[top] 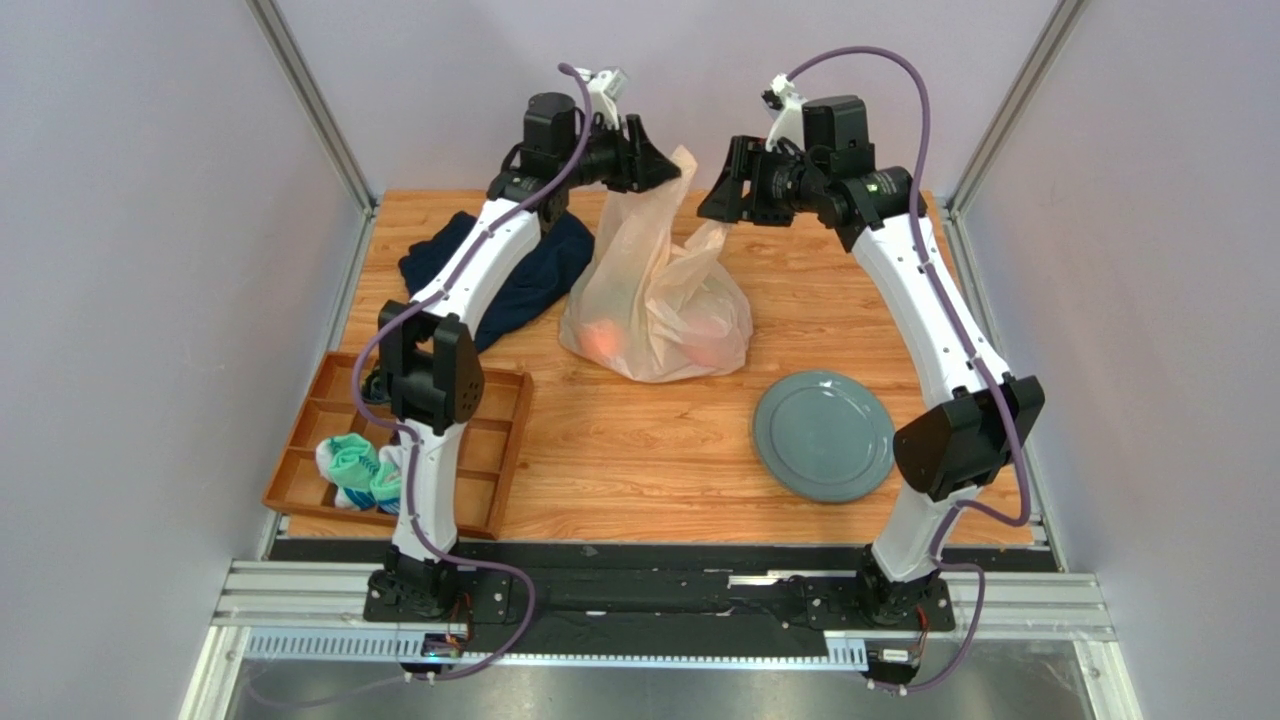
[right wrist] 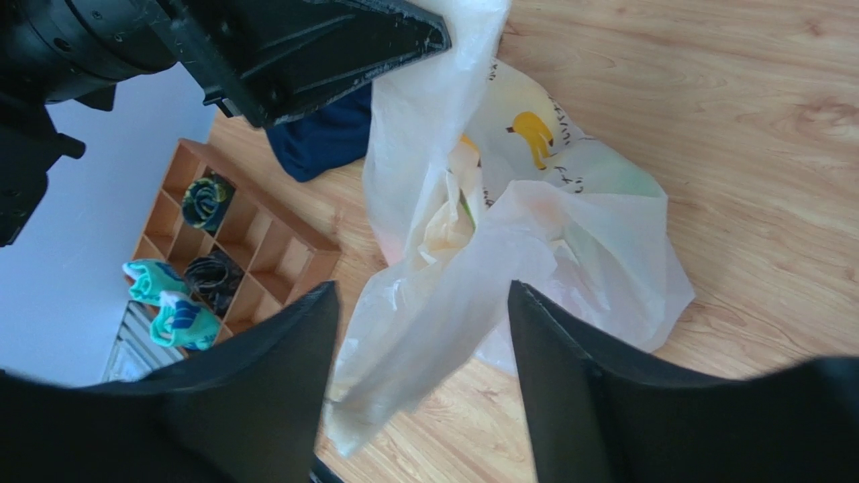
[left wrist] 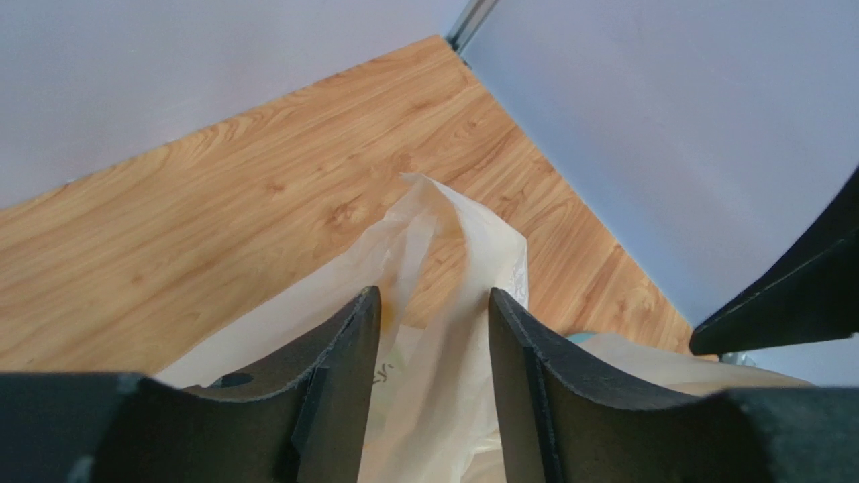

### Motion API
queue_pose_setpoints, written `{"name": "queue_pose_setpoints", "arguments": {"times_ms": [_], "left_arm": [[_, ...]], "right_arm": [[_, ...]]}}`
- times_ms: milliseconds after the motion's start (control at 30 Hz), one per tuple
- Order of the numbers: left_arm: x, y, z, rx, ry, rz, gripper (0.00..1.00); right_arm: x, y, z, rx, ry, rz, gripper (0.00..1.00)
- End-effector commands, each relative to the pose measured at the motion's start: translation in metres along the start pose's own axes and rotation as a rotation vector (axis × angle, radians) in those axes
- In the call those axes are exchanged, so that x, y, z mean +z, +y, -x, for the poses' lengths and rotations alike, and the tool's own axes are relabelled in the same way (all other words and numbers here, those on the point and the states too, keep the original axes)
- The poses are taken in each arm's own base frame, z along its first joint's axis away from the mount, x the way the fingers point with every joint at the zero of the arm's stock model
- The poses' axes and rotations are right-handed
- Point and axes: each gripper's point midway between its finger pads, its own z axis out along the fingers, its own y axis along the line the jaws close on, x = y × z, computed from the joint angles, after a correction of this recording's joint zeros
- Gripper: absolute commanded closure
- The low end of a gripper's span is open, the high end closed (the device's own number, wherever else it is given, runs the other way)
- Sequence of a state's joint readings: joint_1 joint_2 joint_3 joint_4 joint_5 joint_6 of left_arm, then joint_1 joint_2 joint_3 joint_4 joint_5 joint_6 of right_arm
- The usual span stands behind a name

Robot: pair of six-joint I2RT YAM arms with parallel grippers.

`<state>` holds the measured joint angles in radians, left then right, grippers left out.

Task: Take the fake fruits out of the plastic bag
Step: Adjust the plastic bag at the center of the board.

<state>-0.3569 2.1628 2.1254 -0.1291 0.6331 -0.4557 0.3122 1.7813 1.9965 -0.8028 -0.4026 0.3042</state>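
Note:
The plastic bag stands at the back middle of the table, its top pulled up into a peak. Fake fruits show only as blurred orange-red patches through the film. My left gripper is at that peak. In the left wrist view its jaws stand apart with a strip of the bag between the fingers, not pinched. My right gripper faces it from the right. It is open, with a loose fold of the bag hanging between its fingers.
A grey-blue plate lies front right. A wooden compartment tray sits front left and holds rolled teal socks. A dark navy cloth lies left of the bag. Frame posts and walls close in the back and sides.

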Motion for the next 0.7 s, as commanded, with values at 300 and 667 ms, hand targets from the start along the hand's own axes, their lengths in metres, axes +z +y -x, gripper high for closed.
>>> {"name": "queue_pose_setpoints", "arguments": {"times_ms": [300, 667], "left_arm": [[-0.04, -0.009, 0.103, 0.294, -0.204, 0.058, 1.0], [-0.106, -0.124, 0.153, 0.5, -0.275, -0.161, 1.0]], "right_arm": [[0.035, -0.085, 0.124, -0.074, -0.286, -0.106, 1.0], [-0.1, -0.095, 0.233, -0.291, -0.709, -0.227, 1.0]]}}
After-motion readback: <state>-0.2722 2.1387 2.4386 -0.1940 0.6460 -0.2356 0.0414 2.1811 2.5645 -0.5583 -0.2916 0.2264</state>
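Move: The bag's left handle already stands between my left fingers, no more than a centimetre or two off the hand point. Its right handle sits likewise between my right fingers, hardly a centimetre ahead and to the left. The bag's fruit-filled bottom lies roughly 25 cm below my hands, about 10 cm back from the left hand. The dark cloth lies some 29 cm left of my left hand, 2 cm back; the plate about 16 cm right of my right hand, 17 cm back. I shut both grippers around the handles. My left hand pinches its handle and, after a slight dip, pulls it up about 13 cm and some 5 cm left, fingers tipping upward. My right hand sweeps forward about 18 cm, past the right handle, swinging right some 14 cm and finally rising, tipping up and turning clockwise; it ends shut and clear of the bag. ##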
